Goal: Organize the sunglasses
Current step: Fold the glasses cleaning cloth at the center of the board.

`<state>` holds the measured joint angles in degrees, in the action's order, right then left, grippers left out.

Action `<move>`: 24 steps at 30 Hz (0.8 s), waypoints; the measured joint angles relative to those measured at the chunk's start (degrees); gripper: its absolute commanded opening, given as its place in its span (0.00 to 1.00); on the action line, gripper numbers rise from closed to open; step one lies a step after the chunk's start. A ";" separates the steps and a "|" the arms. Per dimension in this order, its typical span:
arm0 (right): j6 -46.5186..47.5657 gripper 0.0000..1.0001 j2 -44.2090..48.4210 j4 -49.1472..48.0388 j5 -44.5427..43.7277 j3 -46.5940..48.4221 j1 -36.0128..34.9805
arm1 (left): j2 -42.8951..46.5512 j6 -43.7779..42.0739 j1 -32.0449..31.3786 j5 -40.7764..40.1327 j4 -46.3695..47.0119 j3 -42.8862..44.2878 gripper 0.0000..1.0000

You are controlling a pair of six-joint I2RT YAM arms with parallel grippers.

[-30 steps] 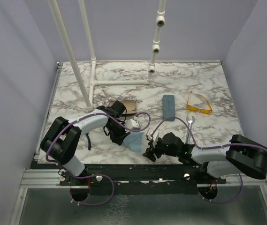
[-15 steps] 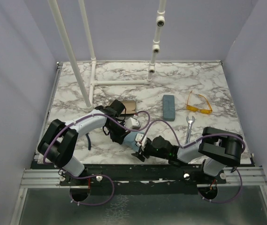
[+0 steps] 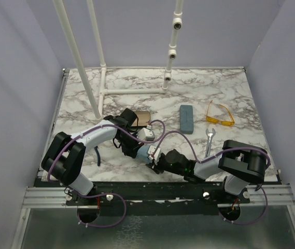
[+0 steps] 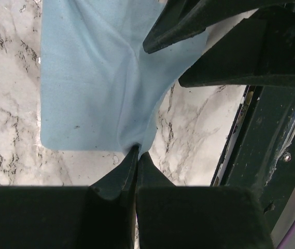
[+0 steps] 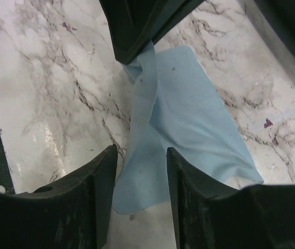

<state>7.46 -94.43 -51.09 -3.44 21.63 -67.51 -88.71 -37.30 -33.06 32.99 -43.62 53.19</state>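
Observation:
The yellow-orange sunglasses (image 3: 220, 114) lie open on the marble table (image 3: 230, 88) at the right. A thin dark line (image 3: 97, 154) lies by the left arm; I cannot tell if it is the wire-frame pair. My left gripper (image 3: 135, 150) is shut on the edge of a light blue cloth (image 3: 146, 152), as the left wrist view shows, gripper (image 4: 137, 150) pinching the cloth (image 4: 95, 78). My right gripper (image 3: 156, 165) is open. In the right wrist view the gripper (image 5: 142, 155) has a lower corner of the cloth (image 5: 188, 109) between its fingers.
A blue-grey oblong case (image 3: 186, 118) lies mid-table. A dark case with a brownish inside (image 3: 141, 118) sits behind the left arm. A small wrench (image 3: 209, 140) lies right of centre. White pipes (image 3: 93, 78) stand at the back. The table's front rail (image 4: 271, 145) is close.
My right arm has swung left along the front edge until its open gripper reached the blue cloth. My left gripper still holds the cloth and has shifted slightly.

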 measured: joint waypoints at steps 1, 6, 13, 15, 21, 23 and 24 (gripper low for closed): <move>0.02 0.44 0.00 0.55 -0.22 0.00 0.00 | 0.00 0.00 0.00 0.02 -0.02 0.00 0.00; -0.44 0.33 0.26 3.10 -1.42 0.26 -0.02 | 0.00 0.00 0.24 0.07 -0.07 0.00 0.00; -1.62 0.26 1.27 5.14 -2.89 0.28 -0.04 | 0.00 -0.02 0.46 0.09 -0.22 0.00 0.00; -1.90 0.26 1.84 6.01 -3.08 0.28 -0.04 | 0.00 -0.04 0.48 0.07 -0.24 0.00 0.00; -3.06 0.26 4.94 9.60 -3.17 -0.39 -0.04 | 0.26 -0.24 0.48 -0.13 -0.39 0.00 0.00; -3.50 0.26 5.55 10.54 -3.19 -0.68 -0.04 | 0.28 -0.28 0.48 -0.26 -0.44 0.00 0.00; -3.74 0.26 5.84 10.91 -3.21 -0.90 -0.04 | 0.31 -0.28 0.48 -0.31 -0.42 0.00 0.00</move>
<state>3.73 -88.60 -40.18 -6.66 20.73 -67.55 -88.40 -37.58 -32.58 32.69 -44.03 53.19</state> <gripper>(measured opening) 0.263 0.003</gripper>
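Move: The cloth's near right corner lies about 2 cm to the right of the right hand, 1 cm back and 2 cm below, close under its half-open fingers. From that hand, the brown tray stands roughly 20 cm ahead and 3 cm left, the grey case some 20 cm ahead and 16 cm right. From the left hand, which already pinches the cloth's near left corner just off the table, the near right corner is about 9 cm right, 3 cm back and 4 cm lower. The cloth's free near right corner is what the right hand works at: first the hand sinks nearly 1 cm, then slides about 2.5 cm right along the cloth's near edge, away from the left gripper. Its fingers tip slightly further down and close to roughly half their opening, without shutting. The left hand stays still and keeps its pinch on the raised near left corner. ##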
